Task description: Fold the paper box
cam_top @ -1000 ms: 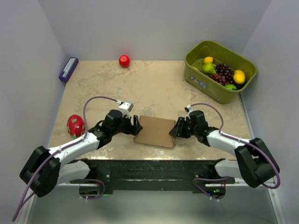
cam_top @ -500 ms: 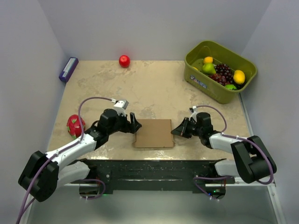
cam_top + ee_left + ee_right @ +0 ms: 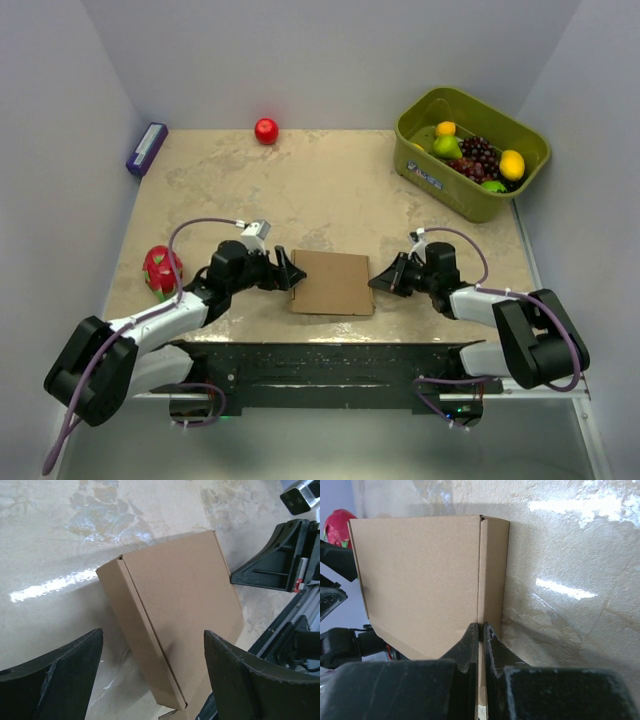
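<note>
The paper box [image 3: 332, 283] lies closed and flat on the table between both arms, plain brown cardboard. My left gripper [image 3: 288, 270] stands open at its left edge. In the left wrist view the box [image 3: 175, 610] sits just ahead of the two wide-apart fingers [image 3: 153, 632], with nothing held between them. My right gripper [image 3: 375, 282] is shut, its tips at the box's right edge. In the right wrist view the closed fingertips [image 3: 481, 626] meet at the crease of the box [image 3: 420, 580], where its top meets its side wall.
An olive-green bin [image 3: 430, 178] of fruit stands at the back right. A red apple [image 3: 266, 130] lies at the back, a purple-blue block [image 3: 147, 148] at the far left wall, and a dragon fruit [image 3: 162, 268] beside my left arm.
The right jaws have shut and the right arm has shifted right. The box has turned from skewed to square. The left gripper backed off, then came back to the left edge.
</note>
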Robot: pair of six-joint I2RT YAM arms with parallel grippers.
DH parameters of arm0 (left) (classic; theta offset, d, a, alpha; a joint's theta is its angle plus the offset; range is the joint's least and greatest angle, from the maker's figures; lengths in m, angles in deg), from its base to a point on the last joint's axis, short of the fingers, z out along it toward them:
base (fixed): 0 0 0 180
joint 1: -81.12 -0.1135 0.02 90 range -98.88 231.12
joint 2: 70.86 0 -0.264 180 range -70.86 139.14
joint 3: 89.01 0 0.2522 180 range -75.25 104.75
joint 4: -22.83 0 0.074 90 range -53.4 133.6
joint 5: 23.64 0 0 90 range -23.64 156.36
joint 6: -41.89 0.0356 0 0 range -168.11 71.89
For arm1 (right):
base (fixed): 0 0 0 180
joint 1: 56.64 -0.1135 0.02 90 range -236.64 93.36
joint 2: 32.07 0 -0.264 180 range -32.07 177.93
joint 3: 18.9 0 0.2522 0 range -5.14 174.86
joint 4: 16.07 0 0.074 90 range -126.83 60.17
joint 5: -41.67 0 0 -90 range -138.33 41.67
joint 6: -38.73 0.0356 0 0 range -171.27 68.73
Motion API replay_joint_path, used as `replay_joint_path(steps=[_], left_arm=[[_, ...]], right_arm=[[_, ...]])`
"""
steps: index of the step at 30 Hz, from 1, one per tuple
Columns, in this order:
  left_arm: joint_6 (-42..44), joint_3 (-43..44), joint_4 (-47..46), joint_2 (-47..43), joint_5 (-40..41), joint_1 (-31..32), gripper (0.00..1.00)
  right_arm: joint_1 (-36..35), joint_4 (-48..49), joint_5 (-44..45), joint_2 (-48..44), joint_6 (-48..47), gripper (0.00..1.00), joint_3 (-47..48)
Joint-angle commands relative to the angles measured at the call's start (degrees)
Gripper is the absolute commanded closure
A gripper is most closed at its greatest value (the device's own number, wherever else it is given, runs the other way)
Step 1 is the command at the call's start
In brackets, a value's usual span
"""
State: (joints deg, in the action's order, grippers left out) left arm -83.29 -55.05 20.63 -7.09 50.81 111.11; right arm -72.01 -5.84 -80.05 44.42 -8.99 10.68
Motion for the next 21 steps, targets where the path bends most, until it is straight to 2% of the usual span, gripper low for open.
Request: replay_joint_path(steps=[1, 6, 10, 17, 21], left_arm=[[-4.9, -1.7, -9.3, 3.1, -5.1, -0.4, 0.15], [-6.2, -2.9, -11.5, 4.8, -5.1, -0.4, 0.15], [-9.9, -5.2, -17.9, 7.0, -7.3, -0.4, 0.18], [-16.0, -8.5, -32.4, 10.6, -10.1, -0.1, 0.35], [-17.8, -8.2, -36.0, 13.6, -10.5, 1.0, 0.43]], right_arm=[[0.6, -5.5, 3.8, 1.0, -1.9, 1.0, -2.0], [0.8, -5.6, 3.8, 0.9, -1.9, 1.0, -2.0], [0.9, -5.5, 3.9, 1.2, -1.9, 1.0, -1.9], [0.9, -5.8, 3.7, 1.8, -2.1, 1.0, -1.2], [0.8, -7.4, 4.1, 1.1, -2.8, 1.0, -0.3]])
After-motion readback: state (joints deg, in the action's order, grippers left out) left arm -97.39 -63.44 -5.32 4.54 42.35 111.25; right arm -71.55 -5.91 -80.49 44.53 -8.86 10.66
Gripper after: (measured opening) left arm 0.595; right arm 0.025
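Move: Just below the open left fingers, about 5 cm down, roughly 1 cm back and 1 cm to the right, lies the left side of the paper box, its middle where lid and wall meet. The middle of the lid is some 11 cm to the left hand's right and 1 cm back, also about 5 cm lower. The right hand's shut fingertips are already at the seam along the box's right side; from them the lid's middle lies about 10 cm to the left, level fore and aft. Easing right, back and down by about 3.5 cm in all, the left hand settles closer around the box's left side, one finger over the lid and the other outside the wall. It rolls some 15 degrees, its left side sinking, and in the second half its fingers begin to close but stay well apart. The right hand keeps still, fingertips shut at the right-hand seam. ##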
